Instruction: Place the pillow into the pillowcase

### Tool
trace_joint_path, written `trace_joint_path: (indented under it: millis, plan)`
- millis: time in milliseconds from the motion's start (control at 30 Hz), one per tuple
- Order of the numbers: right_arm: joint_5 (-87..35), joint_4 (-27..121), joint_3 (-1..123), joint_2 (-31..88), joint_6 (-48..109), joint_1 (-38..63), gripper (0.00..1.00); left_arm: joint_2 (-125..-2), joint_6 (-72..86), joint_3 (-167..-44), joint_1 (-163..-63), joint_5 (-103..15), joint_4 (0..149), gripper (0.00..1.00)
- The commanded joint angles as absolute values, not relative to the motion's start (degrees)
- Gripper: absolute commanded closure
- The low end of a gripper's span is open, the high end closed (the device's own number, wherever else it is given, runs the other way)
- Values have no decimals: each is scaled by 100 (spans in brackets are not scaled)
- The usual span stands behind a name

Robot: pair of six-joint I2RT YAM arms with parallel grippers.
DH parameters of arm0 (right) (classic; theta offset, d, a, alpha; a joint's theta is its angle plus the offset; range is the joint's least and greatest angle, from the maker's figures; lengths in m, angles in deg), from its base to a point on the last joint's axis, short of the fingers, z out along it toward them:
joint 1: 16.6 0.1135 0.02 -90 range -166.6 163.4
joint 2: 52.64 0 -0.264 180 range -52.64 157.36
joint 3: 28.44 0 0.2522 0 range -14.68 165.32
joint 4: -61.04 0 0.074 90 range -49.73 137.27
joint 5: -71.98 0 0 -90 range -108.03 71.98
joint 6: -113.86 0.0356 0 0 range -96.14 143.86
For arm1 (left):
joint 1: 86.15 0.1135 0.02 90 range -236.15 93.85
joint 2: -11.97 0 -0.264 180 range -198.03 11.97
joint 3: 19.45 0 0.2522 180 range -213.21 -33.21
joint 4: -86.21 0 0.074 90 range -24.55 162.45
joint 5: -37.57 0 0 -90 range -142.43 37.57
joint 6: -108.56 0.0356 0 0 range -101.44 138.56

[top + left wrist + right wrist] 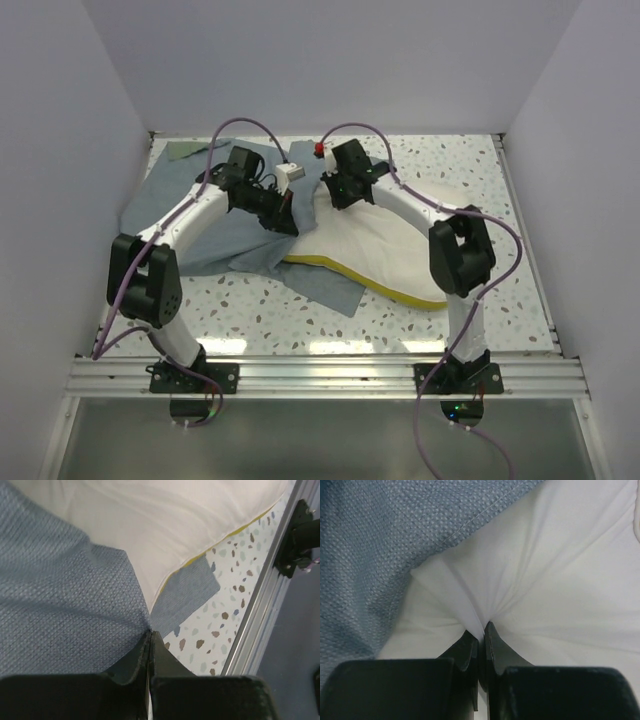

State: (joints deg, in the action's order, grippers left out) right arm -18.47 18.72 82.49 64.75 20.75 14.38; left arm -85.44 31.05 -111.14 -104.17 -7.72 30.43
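Note:
The cream-white pillow [375, 250] with its yellow edge lies across the middle right of the table, its far left end under a fold of the grey-blue pillowcase [195, 215], which spreads to the left. My left gripper [288, 222] is shut on the pillowcase [60, 595] where the cloth meets the pillow [165, 525]; the fabric runs into the closed tips [150, 632]. My right gripper [338, 195] is shut on a puckered pinch of the pillow's white cover [555, 590], right beside the stitched hem of the pillowcase [375, 545]. Its tips [482, 627] are buried in the pinch.
A speckled terrazzo table [450, 170] carries everything. White walls close in the left, back and right. An aluminium rail [320, 375] runs along the near edge, also visible from the left wrist as the rail [260, 590]. An olive corner of cloth [190, 150] shows at the back left.

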Motion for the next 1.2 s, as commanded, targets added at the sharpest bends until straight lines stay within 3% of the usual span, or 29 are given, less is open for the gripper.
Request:
trace_joint_path:
  millis: [0,133,333,533,900,967,1033,1067,1100,1167]
  plan:
    - [-2272,2189,8568,6365,3088,1548,100,-8498,2534,-11363,-10478,-41,3684,100]
    - [-3129,1748,9070,5909,4193,1504,100,-8252,1988,-11214,-10469,355,4403,100]
    - [-2972,2134,8685,5292,4706,1275,100,-7707,1372,-10599,-10469,242,5161,100]
    - [-4004,3029,7814,6027,5329,1336,100,-7961,1512,-10343,-10513,-198,5048,100]
    - [-4753,4051,7998,6866,5744,1346,100,-8164,2811,-10335,-10540,-971,4011,100]
    - [-5009,3972,7867,6743,5691,1363,100,-8058,3085,-10334,-10531,-1164,3660,90]
    - [-5668,3789,7594,6479,5560,1354,98,-7952,3550,-10361,-10522,-1200,3421,68]
    - [-5835,3491,7594,6400,5402,1363,68,-7839,3656,-10396,-10479,-1200,3265,55]
    - [-5941,3218,7629,6173,5218,1337,56,-7786,3744,-10518,-10435,-1192,3237,39]
    - [-5846,2514,7620,5856,4533,1197,39,-7794,3754,-10781,-10225,-1122,3141,31]
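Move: Some 5 cm back and 5 cm to the left of the right hand, slightly lower, is the mouth of the pillowcase; that hand already grips the pillow's far left end. The pillow's middle lies about 11 cm back and 9 cm right of the right hand. The left hand already pinches the case's upper edge, with the pillow's near left corner about 5 cm back and 8 cm below, and the pillowcase's near flap roughly 13 cm back and 8 cm right. Heaving the gripped cloth up together and bringing it down again: the right hand rises about 8 cm, then drops some 11 cm while working left and a little back into the pillowcase mouth, its wrist rolling left side up and tipping down. The left hand lifts the case edge about 5 cm, shifting slightly right, then sinks past its starting height. Both grippers open at the end. ##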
